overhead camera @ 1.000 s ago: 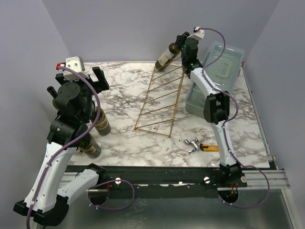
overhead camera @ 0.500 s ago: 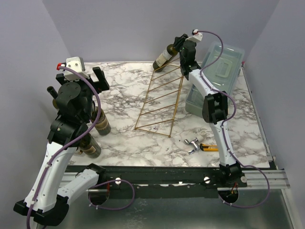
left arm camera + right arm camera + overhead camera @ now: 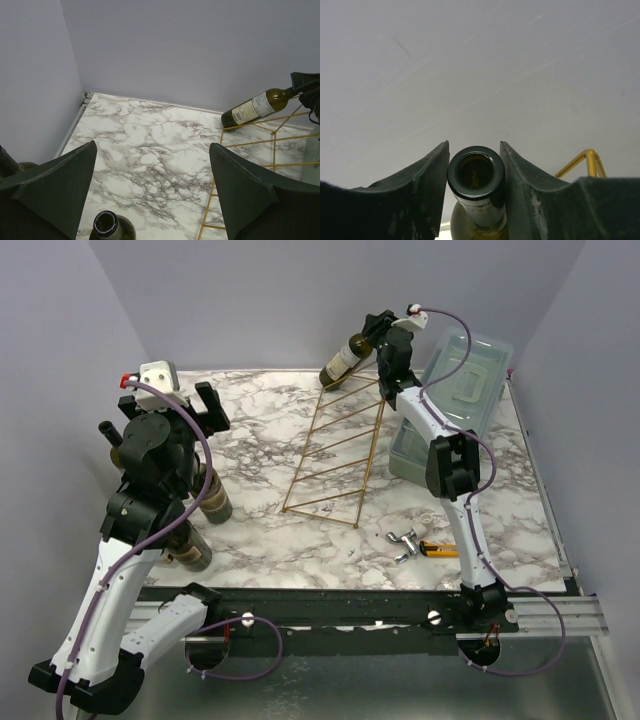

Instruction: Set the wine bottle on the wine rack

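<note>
The wine bottle (image 3: pixel 343 359) is dark green with a pale label. It lies slanted across the top rung of the wine rack (image 3: pixel 340 445), a gold wire ladder frame leaning over the marble table. My right gripper (image 3: pixel 378 337) is opening around its neck, and in the right wrist view both fingers stand loose around the neck of the wine bottle (image 3: pixel 476 172) with my right gripper (image 3: pixel 474 150) around it. A gold wire of the wine rack (image 3: pixel 580 162) shows beside it. My left gripper (image 3: pixel 167 400) hangs open and empty at the left. In its own view, the left gripper (image 3: pixel 152 145) faces the wine bottle (image 3: pixel 252 107), far from it.
Two more dark bottles (image 3: pixel 213 495) (image 3: pixel 190 545) stand under the left arm, and one open bottle mouth (image 3: pixel 106 225) shows below the left fingers. A pale blue-grey plastic box (image 3: pixel 455 400) sits at the back right. A silver tool (image 3: pixel 403 540) and an orange tool (image 3: pixel 440 548) lie near the front.
The right gripper has opened a little, leaving the bottle at rest on the rack's top rung. The left arm has not moved.
</note>
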Robot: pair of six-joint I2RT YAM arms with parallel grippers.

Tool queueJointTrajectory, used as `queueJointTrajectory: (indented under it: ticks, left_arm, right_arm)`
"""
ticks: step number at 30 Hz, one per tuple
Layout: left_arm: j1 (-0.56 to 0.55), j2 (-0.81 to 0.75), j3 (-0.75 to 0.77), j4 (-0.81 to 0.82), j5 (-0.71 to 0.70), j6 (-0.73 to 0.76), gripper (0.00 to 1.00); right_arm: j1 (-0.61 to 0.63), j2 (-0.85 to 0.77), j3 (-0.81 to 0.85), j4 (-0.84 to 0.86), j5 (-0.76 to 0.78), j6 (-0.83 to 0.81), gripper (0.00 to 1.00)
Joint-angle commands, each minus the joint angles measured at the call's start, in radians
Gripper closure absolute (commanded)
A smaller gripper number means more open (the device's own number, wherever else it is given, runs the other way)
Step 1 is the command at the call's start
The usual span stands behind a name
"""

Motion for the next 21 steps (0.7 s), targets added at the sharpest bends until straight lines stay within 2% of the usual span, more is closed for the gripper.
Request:
queueJointTrajectory:
  ticks: [1, 9, 21]
  left_arm:
    - [-0.006, -0.015, -0.001, 0.020, -0.010, -0.001, 0.05]
    - [-0.006, -0.023, -0.007, 0.017, 0.002, -0.016, 0.05]
    - [-0.006, -0.033, -0.009, 0.004, 0.018, -0.037, 0.05]
  right_arm:
    - [0.008, -0.042, -0.044, 0.063, -0.023, -0.005, 0.48]
    - [0.009, -0.071, -0.052, 0.012, -0.020, -0.032, 0.43]
    - [0.008, -0.102, -0.046, -0.046, 0.019, -0.099, 0.29]
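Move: The right hand's loosened fingers are around the neck of the wine bottle, which slopes down over the top of the wine rack. The bottle's middle lies about 8 cm left, 4 cm ahead and 5 cm below. The rack's middle is some 18 cm back, 8 cm left and 18 cm below, and the plastic box about 16 cm back, 17 cm right and 18 cm below. From the idle left hand, the bottle is roughly 45 cm ahead, 28 cm right and 21 cm below. The right hand lets go of the wine bottle, spreading its already loosened fingers further, from about half to some 70% open, while it stays almost in place over the far end of the rack. It eases back only about half a centimetre and rolls some 5 degrees, its left side dipping, so that the left finger stands clear of the neck while the right one is still against it. ##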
